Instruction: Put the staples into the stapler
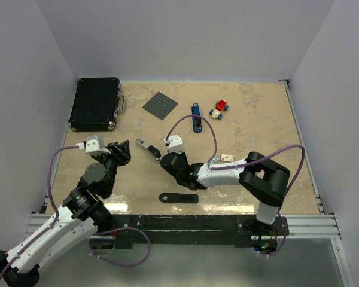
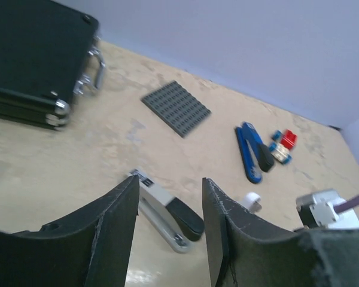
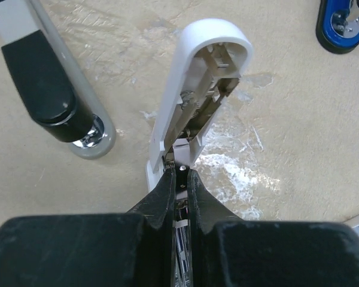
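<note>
A white stapler (image 3: 198, 84) lies open on the table, its lid swung up and its metal track bare. My right gripper (image 3: 179, 174) is shut on the rear of that metal track; in the top view the right gripper (image 1: 166, 160) hides the stapler. The staples (image 1: 227, 158), a tiny white box with a red mark, lie beside the right forearm. My left gripper (image 2: 170, 186) is open and empty, above a grey and black stapler (image 2: 167, 212), which also shows in the top view (image 1: 148, 149). The left gripper (image 1: 124, 150) is just left of it.
A blue stapler (image 1: 196, 117) and a red, white and blue toy car (image 1: 219, 108) lie at the back. A grey baseplate (image 1: 160, 106) and a black case (image 1: 96, 103) are at the back left. A black strip (image 1: 179, 198) lies near the front edge.
</note>
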Robot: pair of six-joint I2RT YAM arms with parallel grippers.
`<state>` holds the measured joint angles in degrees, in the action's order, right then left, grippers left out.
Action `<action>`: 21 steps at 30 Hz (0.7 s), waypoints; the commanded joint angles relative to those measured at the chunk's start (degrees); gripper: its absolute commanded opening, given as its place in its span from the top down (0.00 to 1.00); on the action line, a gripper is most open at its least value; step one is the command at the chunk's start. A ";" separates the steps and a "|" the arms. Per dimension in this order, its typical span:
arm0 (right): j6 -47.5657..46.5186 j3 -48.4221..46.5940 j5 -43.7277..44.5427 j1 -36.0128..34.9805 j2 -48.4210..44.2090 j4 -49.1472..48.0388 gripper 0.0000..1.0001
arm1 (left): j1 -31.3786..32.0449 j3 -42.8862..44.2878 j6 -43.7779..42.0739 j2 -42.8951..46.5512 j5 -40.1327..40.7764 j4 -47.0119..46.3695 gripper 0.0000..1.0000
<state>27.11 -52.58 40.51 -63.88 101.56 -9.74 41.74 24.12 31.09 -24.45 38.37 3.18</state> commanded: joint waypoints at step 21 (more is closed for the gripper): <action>1.01 -7.63 8.45 -6.70 1.10 15.18 0.61 | -2.01 -0.21 -25.55 2.12 12.34 -10.92 0.48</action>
<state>25.69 -58.65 49.76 -70.22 105.73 0.45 40.60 23.66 6.42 -22.50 51.20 -5.13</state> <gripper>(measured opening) 0.344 0.519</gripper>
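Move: The right fingers are shut on the magazine of the opened white stapler, near its hinge; the stapler's middle is about 1 cm back and 2 cm below them. From this hand the grey stapler lies some 10 cm left and 3 cm ahead, the blue stapler 14 cm ahead and 7 cm right, the black plate about 13 cm back and 1 cm right, each on the table. From the left hand the white stapler is about 17 cm right, 1 cm ahead and 20 cm down. Rolling its left side down some 10 degrees while still pinching the magazine, the right hand shifts barely a centimetre left, then opens its fingers partway and draws back about 2 cm, letting go of the white stapler. The left hand clears away leftward about 6 cm and up 3 cm, rolling its left side up and turning counter-clockwise, its fingers staying half open. ##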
